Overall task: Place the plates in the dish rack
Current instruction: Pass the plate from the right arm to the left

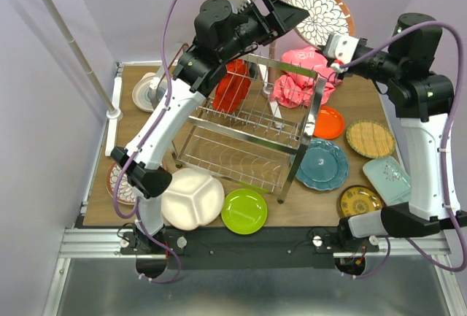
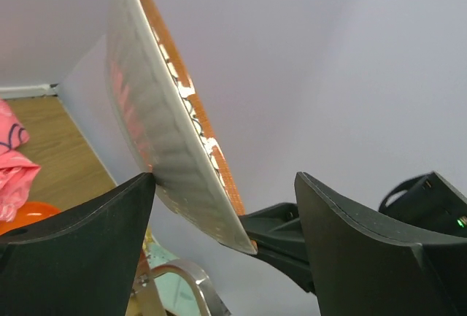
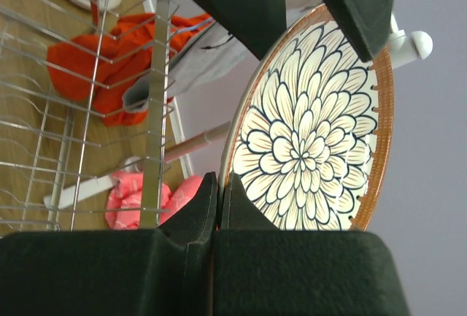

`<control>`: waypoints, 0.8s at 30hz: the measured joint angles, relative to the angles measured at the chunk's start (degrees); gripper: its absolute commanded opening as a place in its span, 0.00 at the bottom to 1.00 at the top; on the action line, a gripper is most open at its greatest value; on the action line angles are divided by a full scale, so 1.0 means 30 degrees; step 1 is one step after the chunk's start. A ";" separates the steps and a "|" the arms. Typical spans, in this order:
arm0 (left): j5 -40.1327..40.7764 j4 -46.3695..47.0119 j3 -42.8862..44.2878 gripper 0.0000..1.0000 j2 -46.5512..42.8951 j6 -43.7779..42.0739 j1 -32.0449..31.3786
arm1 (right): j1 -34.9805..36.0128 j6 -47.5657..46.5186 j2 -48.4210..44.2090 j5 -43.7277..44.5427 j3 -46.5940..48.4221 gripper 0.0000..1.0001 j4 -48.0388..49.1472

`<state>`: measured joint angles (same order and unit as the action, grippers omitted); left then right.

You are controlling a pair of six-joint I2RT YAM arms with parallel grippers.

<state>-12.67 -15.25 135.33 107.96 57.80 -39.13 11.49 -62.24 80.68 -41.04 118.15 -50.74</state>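
My right gripper (image 1: 328,39) (image 3: 224,181) is shut on the lower rim of a white-and-dark floral plate (image 1: 315,8) (image 3: 310,133) with an orange-brown edge, held upright in the air above the far right of the dish rack (image 1: 248,130). My left gripper (image 1: 286,11) (image 2: 225,177) is raised next to it, open. In the left wrist view the plate's rim (image 2: 175,155) stands edge-on between its fingers, the left fingertip (image 2: 142,185) at the plate's grey back. More plates lie on the table: white divided (image 1: 191,198), lime green (image 1: 244,211), teal (image 1: 321,164), orange (image 1: 328,122).
A red cloth (image 1: 232,86) and a pink cloth (image 1: 299,79) lie behind the rack. A woven yellow plate (image 1: 370,139), a pale aqua one (image 1: 387,177) and a yellow patterned one (image 1: 359,201) sit at the right. A white-poled rail (image 1: 73,46) stands far left.
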 measured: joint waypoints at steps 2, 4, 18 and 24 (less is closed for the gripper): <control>0.0255 -0.0459 0.0036 0.82 0.0000 -0.0138 0.0000 | 0.0474 -0.0736 -0.0474 0.0860 -0.0925 0.01 0.0270; 0.0707 -0.1064 0.0117 0.78 0.0051 -0.0423 0.0007 | 0.1224 -0.1705 -0.1129 0.2011 -0.1996 0.01 0.0474; 0.3585 -0.3592 0.1158 0.29 0.0321 -0.2973 -0.0175 | 0.3825 -0.5129 -0.3286 0.5967 -0.5982 0.01 0.3075; 0.5326 -0.4422 0.1610 0.00 0.0335 -0.3708 -0.0517 | 0.4736 -0.7053 -0.3825 0.7198 -0.7322 0.01 0.4328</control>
<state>3.31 -28.51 140.16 108.97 46.68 -40.69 25.69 -83.40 69.21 -19.44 96.18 -37.76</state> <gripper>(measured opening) 0.178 0.024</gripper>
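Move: The plate's middle is about 3 cm ahead of the open left gripper, 5 cm to its right and roughly level. From the left hand, the rack's middle lies some 11 cm left, level fore and aft, and about 38 cm below; the pink cloth is 21 cm ahead, 10 cm right and far below, about 50 cm. The left gripper is about 3 cm ahead of the right hand, 8 cm left and 6 cm above; the plate's middle is 6 cm ahead, 3 cm left and 7 cm above it. The left fingers close from wide open and pinch the plate's rim between their tips, as that hand sinks about 3 cm, eases forward and left, and turns counter-clockwise some 15 degrees. The right hand keeps its pinch on the rim, sinking and shifting left 2 to 3 cm while its wrist rolls about 25 degrees around the line of its fingers. ##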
